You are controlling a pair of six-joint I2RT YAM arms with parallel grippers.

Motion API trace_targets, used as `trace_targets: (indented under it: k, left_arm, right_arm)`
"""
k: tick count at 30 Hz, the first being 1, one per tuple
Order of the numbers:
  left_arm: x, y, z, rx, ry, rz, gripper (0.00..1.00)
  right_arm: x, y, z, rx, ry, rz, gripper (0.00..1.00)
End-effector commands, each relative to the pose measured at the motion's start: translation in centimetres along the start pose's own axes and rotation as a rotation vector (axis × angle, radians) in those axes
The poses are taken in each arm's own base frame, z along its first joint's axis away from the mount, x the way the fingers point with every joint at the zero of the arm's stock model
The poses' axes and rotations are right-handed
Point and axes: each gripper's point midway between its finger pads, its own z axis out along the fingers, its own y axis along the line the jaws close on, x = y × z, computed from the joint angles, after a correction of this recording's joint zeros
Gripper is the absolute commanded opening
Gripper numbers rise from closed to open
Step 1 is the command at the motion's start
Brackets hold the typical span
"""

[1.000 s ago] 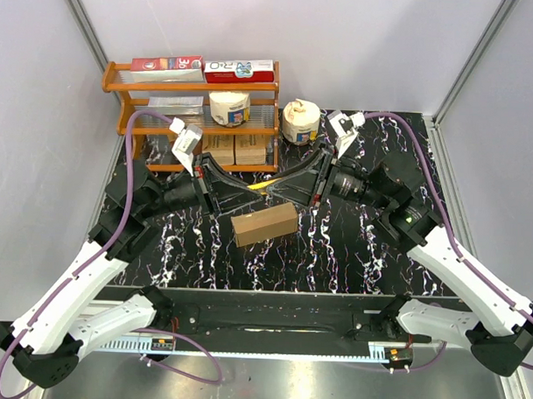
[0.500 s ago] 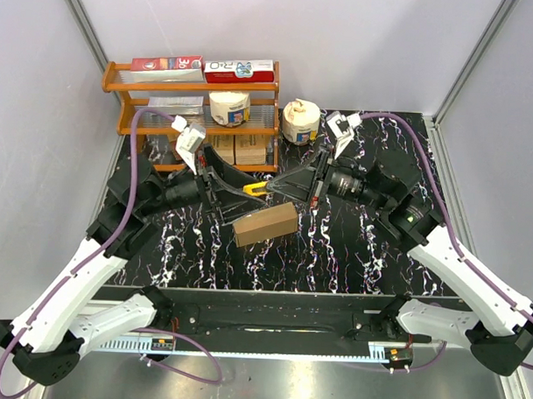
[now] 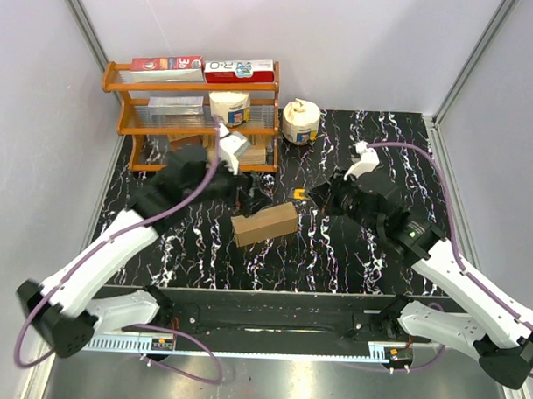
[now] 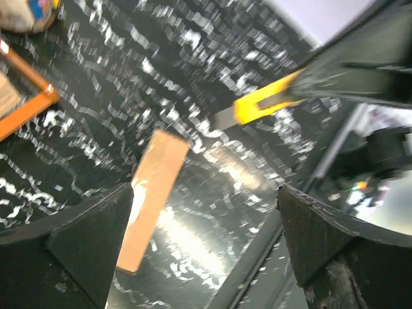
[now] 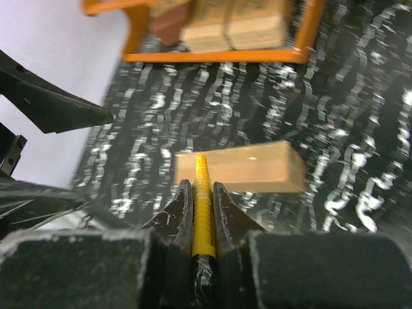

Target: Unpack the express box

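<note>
The express box, a plain brown oblong carton, lies closed on the black marbled table; it also shows as the express box and the express box. My right gripper is shut on a yellow box cutter, which points at the carton from just behind it. In the right wrist view the cutter is pinched in the right gripper, its tip over the box's left end. My left gripper hovers open and empty behind the box's left end; in the left wrist view the left gripper sees the cutter ahead.
An orange shelf stands at the back left with red-and-white cartons, a white tub and small brown boxes. A white jar sits on the table beside it. Grey walls close in both sides.
The left gripper opened and let go of the box cutter, then turned down toward the box. The right gripper shut on the cutter and drew it slightly right.
</note>
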Motion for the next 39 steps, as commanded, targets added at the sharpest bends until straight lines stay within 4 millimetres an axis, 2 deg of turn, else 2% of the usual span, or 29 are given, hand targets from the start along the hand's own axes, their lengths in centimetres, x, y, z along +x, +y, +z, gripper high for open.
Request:
trace_targets:
  k: [1, 2, 5, 8, 17, 22, 25, 26, 30, 34, 39]
  left_arm:
    - [5.6, 5.3, 4.1, -0.126, 0.183, 0.170, 0.99]
    - [6.8, 6.3, 5.3, -0.137, 0.225, 0.195, 0.99]
    - [9.2, 8.1, 7.1, -0.140, 0.305, 0.252, 0.99]
    - [11.1, 8.6, 8.0, -0.106, 0.377, 0.289, 0.99]
    - [14.2, 10.7, 10.1, -0.093, 0.479, 0.344, 0.99]
    - [15.9, 11.0, 10.6, -0.065, 0.525, 0.355, 0.97]
    - [16.8, 11.1, 10.5, -0.041, 0.548, 0.376, 0.82]
    - [16.9, 11.1, 10.6, -0.034, 0.551, 0.398, 0.71]
    - [18.2, 11.9, 10.1, -0.040, 0.578, 0.469, 0.46]
    - [18.5, 12.6, 9.8, -0.058, 0.586, 0.561, 0.37]
    - [19.2, 13.0, 9.3, -0.053, 0.592, 0.624, 0.33]
  right_arm:
    - [0.2, -4.4, -0.1, 0.191, -0.055, -0.035, 0.00]
    - [0.4, -4.6, -0.1, 0.196, -0.055, -0.035, 0.00]
    - [0.8, -5.3, -0.3, 0.215, -0.056, -0.039, 0.00]
    - [1.2, -6.1, -0.4, 0.242, -0.055, -0.044, 0.00]
    - [2.3, -6.8, -0.2, 0.253, -0.025, -0.045, 0.00]
    - [2.6, -6.8, 0.2, 0.253, -0.010, -0.046, 0.00]
    - [2.9, -6.9, 0.4, 0.254, -0.004, -0.039, 0.00]
    - [3.2, -7.0, 0.6, 0.252, 0.004, -0.034, 0.00]
    - [4.3, -7.1, 1.5, 0.210, -0.005, -0.033, 0.00]
    - [4.5, -7.0, 1.9, 0.143, -0.073, -0.034, 0.00]
    - [4.7, -7.7, 3.0, 0.161, -0.090, -0.071, 0.00]
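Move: Below the open left hand lies the express box, its middle some 24 cm down, about 6 cm forward and 2 cm to the right. The yellow cutter, held in the right hand, is roughly 12 cm to the left hand's right and 2 cm forward at its height; the right-hand brown packet on the lowest shelf stands some 25 cm ahead, 2 cm left and 22 cm down. From the right hand the express box is about 13 cm left, 3 cm forward and 23 cm below. Dropping fast, about 23 cm down and 5 cm forward onto the box, the left hand swings its fingers some 40 degrees towards pointing down, then closes to about half open and pinches the box's two long sides. The right hand keeps its grip on the cutter, sinking some 12 cm in two stages and drifting 3 to 4 cm right, with its tip brought down over the box's right end. ##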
